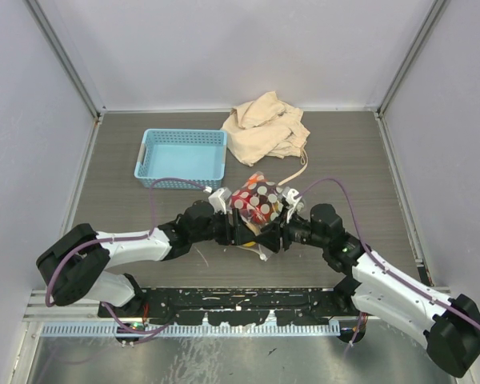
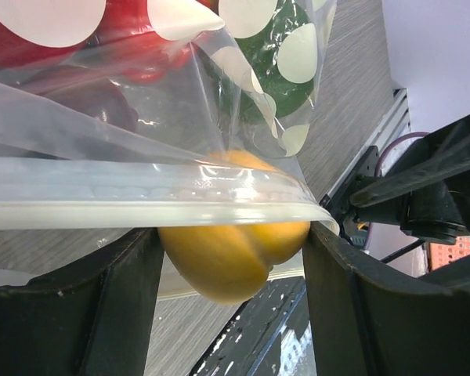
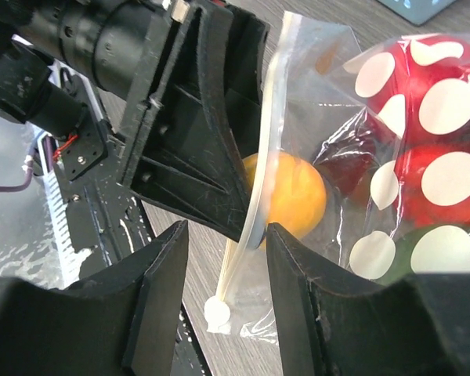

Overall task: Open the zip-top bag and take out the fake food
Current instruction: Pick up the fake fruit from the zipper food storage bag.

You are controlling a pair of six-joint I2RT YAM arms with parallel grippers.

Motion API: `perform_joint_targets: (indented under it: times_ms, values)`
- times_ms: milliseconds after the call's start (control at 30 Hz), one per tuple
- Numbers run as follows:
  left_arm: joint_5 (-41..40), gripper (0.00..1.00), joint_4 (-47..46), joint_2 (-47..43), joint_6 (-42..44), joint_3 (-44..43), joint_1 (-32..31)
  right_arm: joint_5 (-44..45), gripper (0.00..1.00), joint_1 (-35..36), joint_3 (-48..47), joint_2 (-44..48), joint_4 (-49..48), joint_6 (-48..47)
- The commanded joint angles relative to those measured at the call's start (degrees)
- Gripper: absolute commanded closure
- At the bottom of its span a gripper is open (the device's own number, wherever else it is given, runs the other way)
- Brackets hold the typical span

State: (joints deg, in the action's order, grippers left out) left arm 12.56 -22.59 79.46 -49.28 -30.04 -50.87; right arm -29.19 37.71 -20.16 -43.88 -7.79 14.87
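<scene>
The zip-top bag [image 1: 256,202], clear with white dots, is lifted off the table between my two grippers. Its white zip strip [image 2: 219,196] lies across the tips of my left gripper [image 2: 233,231], which is closed on an orange piece of fake food. The orange piece shows in that gap, held between the tips. The right gripper [image 3: 225,231] is open, and the strip [image 3: 266,157] runs loosely between its fingers. Behind the strip are the orange piece [image 3: 294,196] and red pieces [image 3: 439,180]. From above, the orange piece [image 1: 246,237] hangs low between left gripper [image 1: 238,228] and right gripper [image 1: 272,234].
A light blue basket [image 1: 182,133] stands at the back left. A beige cloth drawstring bag [image 1: 266,128] lies at the back centre. The black mounting rail [image 1: 224,300] runs along the near edge. The left gripper's finger [image 3: 196,133] looms close in the right wrist view.
</scene>
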Motion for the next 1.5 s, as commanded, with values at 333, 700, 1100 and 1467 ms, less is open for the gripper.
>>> perform_joint_targets:
  times_ms: [333, 700, 1100, 1467]
  values:
    - [1.89, 0.83, -5.62, -0.19, -2.03, 0.74, 0.90, 16.55, 0.49, 7.13, -5.66, -3.69, 6.81, -4.77]
    - [2.03, 0.83, -5.54, -0.29, -2.26, 1.29, 1.39, 19.77, 0.49, 11.10, -4.84, -4.23, 7.83, -6.12]
    - [2.12, 0.84, -5.53, -1.24, -2.40, 1.64, 1.48, 26.98, 0.67, 13.92, -4.74, -7.33, 6.62, -5.09]
    - [1.97, 0.85, -5.54, -5.51, -3.23, 4.76, 1.48, 27.76, 0.96, 14.13, -3.42, -5.87, 4.33, -3.20]
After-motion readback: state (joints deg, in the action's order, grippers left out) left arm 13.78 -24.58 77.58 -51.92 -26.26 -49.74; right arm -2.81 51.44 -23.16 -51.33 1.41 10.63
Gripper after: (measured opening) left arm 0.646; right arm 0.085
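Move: The right hand's goal, the clear zip rim at the near corner of the bag mouth, lies about 5 cm below it and 1 cm ahead. The orange-yellow fruit held in the left fingers sits some 4 cm left of the right hand, 1 cm ahead and 6 cm lower; the red fruits in the bag are roughly 11 cm ahead, 1 cm left and 9 cm below. From the left hand, that rim spot is level fore and aft, about 4 cm right and 1 cm higher. The right fingers come down onto the upper zip rim beside the held fruit and close from half open to nearly shut, pinching it; the hand sinks about 5 cm on the way, its fingertips tipping roughly 20 degrees further down. The left hand keeps its grip on the orange-yellow fruit, almost still until it eases about 1 cm left and slightly back at the end. ##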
